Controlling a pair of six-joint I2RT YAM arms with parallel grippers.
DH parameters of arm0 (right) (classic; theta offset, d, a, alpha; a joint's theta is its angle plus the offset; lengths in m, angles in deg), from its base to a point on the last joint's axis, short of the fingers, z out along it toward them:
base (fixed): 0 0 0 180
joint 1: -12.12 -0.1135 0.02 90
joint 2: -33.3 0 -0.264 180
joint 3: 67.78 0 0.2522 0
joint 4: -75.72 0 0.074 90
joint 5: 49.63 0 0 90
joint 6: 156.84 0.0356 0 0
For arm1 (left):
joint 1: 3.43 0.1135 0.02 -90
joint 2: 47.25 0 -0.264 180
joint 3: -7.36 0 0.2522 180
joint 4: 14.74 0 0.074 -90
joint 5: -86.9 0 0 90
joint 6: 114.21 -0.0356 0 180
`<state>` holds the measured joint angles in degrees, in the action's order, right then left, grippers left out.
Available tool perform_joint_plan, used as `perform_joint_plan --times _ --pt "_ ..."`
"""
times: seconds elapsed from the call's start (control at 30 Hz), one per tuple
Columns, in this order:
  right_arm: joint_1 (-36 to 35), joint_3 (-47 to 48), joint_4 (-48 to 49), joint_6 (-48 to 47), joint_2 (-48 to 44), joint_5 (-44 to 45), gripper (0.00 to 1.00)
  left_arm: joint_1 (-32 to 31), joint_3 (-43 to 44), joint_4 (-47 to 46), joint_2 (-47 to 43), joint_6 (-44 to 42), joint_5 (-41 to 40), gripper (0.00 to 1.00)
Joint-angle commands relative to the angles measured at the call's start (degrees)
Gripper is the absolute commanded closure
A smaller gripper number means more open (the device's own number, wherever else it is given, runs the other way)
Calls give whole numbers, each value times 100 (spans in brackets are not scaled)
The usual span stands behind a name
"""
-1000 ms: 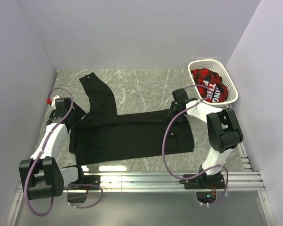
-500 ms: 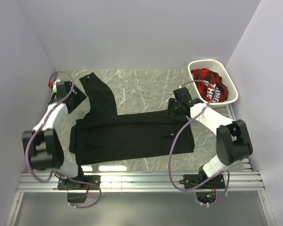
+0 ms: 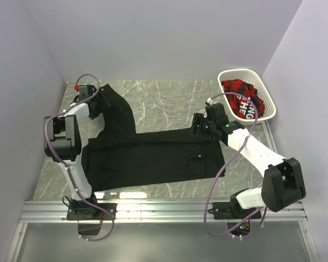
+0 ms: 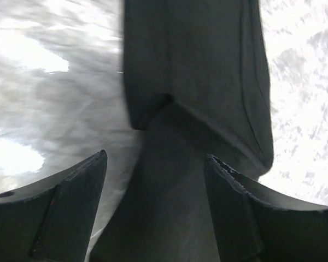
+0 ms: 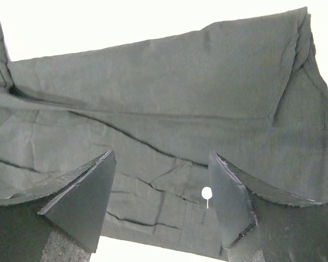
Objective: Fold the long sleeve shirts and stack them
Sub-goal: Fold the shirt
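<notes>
A black long sleeve shirt (image 3: 153, 158) lies flat across the marble table, its body folded into a wide band. One sleeve (image 3: 116, 109) runs up to the far left. My left gripper (image 3: 98, 98) hovers open over that sleeve's cuff end, the sleeve (image 4: 197, 82) dark between its fingers (image 4: 71, 202). My right gripper (image 3: 199, 128) is open above the shirt's upper right corner. The right wrist view shows creased fabric (image 5: 153, 109) and a small white button (image 5: 206, 192) between the open jaws.
A white basket (image 3: 247, 94) at the far right holds red and black plaid clothing (image 3: 241, 98). Grey walls close in the left, back and right. A metal rail (image 3: 164, 210) runs along the near edge of the table.
The left arm swung from the shirt's left shoulder up to the far end of the sleeve. The right arm stretched forward, its gripper rising over the shirt's upper right corner.
</notes>
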<state>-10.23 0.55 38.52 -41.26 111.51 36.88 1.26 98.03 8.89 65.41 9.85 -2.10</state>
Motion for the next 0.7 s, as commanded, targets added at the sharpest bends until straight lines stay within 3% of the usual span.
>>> perform_joint_plan --times 0.0,0.27,0.37,0.63,0.67 --pt "-50 -104 156 -89 -306 -12 24 -117 334 -293 133 -339 164 23" --pt "-50 -376 191 35 -781 50 25 -144 474 -205 651 -348 243 38" --pt "-41 -446 173 52 -904 94 25 -161 554 -117 748 -330 366 51" --pt "-41 -517 191 87 -1089 94 26 -266 475 -187 600 -295 718 99" --pt "-41 -526 191 87 -1115 111 26 -301 449 -213 538 -330 735 100"
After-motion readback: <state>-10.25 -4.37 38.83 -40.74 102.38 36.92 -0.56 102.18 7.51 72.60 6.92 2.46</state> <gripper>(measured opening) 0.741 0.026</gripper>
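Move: The stretch of the shirt's left sleeve that my left hand goes for, at a crease across it, lies about 2 cm ahead, 3 cm to the right and 3 cm below. The sleeve's cuff end is some 12 cm ahead and 3 cm right; the middle of the shirt's body is roughly 29 cm back and 26 cm right. From my right hand that sleeve spot is about 21 cm farther out, 40 cm left and 9 cm lower. I ease my left hand down and to the right onto the sleeve, about 3 cm each way with a little forward, turning it slightly clockwise. From wide open, my fingers shut fully to pinch the sleeve cloth beside the crease. Meanwhile my right hand, empty and still open, backs off and rises about 2 cm each way above the shirt. ##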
